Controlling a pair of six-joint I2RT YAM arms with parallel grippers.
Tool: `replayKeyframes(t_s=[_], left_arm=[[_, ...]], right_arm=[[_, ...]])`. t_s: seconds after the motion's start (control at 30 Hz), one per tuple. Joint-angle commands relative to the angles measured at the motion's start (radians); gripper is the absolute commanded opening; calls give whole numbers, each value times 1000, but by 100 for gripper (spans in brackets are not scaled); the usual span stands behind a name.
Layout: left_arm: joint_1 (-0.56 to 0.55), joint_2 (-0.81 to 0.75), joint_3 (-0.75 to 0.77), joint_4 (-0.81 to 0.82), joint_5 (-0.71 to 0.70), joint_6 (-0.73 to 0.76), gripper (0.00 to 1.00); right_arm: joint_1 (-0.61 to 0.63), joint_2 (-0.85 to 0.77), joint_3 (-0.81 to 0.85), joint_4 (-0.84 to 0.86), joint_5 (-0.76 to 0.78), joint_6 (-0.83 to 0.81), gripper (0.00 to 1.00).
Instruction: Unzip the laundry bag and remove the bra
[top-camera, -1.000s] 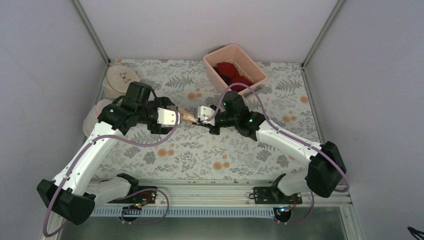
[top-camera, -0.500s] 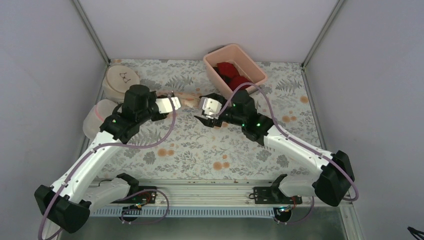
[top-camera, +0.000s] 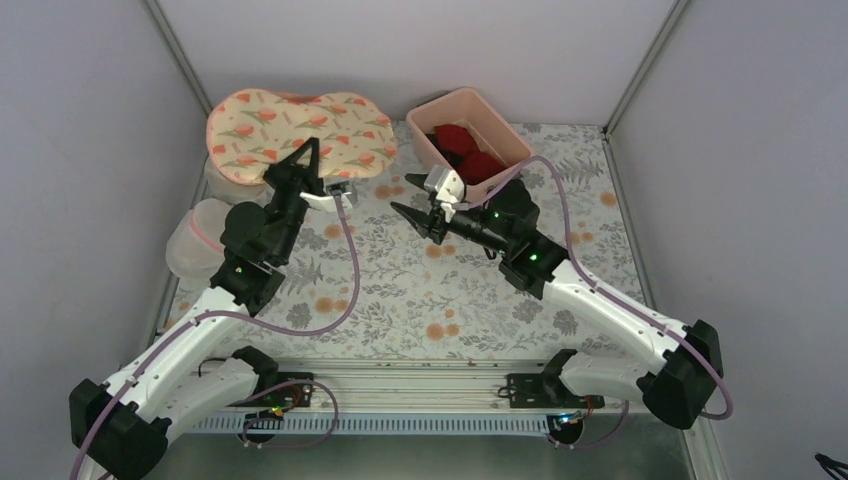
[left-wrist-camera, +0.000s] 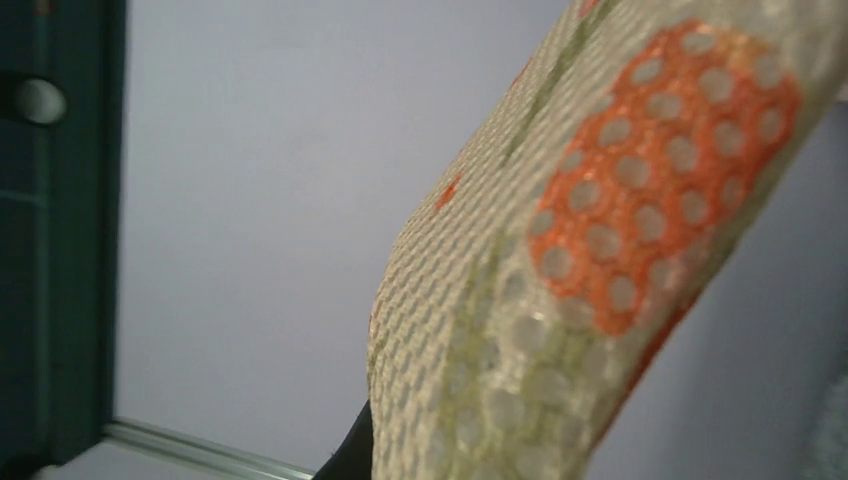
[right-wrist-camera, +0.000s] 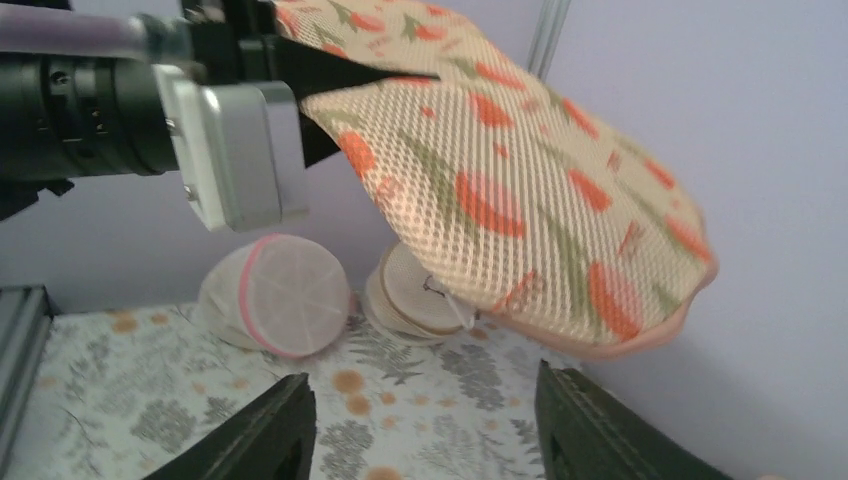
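Observation:
The laundry bag, cream mesh with orange-red flowers and pink trim, hangs in the air over the table's back left. My left gripper is shut on its lower edge. In the left wrist view the bag's mesh fills the right side, with one dark finger beside it. The right wrist view shows the bag from below, pinched by the left gripper. My right gripper stands open and empty to the bag's right, apart from it; its place in its own view is. The bra is hidden.
A pink bin with red garments stands at the back, right of centre. A white mesh dome bag with a pink rim and a round beige bag lie at the left edge under the lifted bag.
The left gripper shut on the bag and lifted it higher and towards the back left. The right gripper let go, opened and rose.

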Motion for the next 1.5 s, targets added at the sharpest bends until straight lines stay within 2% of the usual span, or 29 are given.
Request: replayKeyframes(t_s=[0.0,0.17,0.43,0.7,0.97,1.23,1.4,1.47], left_arm=[[-14,-7,53,180,-11,105,2],[-29,-9,65,152,-32,73,2],[-52,-2,75,120,-33,59,2],[-57,-3,74,102,-40,48,2],[-57,-3,70,87,-39,42,2],[-57,-2,69,76,-44,41,2],[-57,-2,69,70,-45,38,2],[-57,-4,70,69,-46,38,2]], right_arm=[[1,43,-23,112,3,125,54],[6,99,-32,202,34,124,44],[37,190,-15,407,168,44,41],[37,264,83,337,153,-28,37],[52,253,91,330,131,-57,36],[66,248,102,332,131,-50,31],[66,235,105,320,131,-10,23],[67,236,113,302,129,-4,15]])
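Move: The laundry bag's zip pull hangs from its near right edge, about 5 cm ahead and 6 cm left of the right hand, roughly level with it. The middle of the bag is some 11 cm ahead, 18 cm left and 5 cm above that hand. The pink bin stands about 23 cm ahead, 12 cm right and far below. From the left hand, which already grips the bag, the pull lies some 11 cm right, 5 cm back and 6 cm lower. Right fingers, narrowing, reach some 6 cm left and forward to the zip pull; left raises the pinched bag. ##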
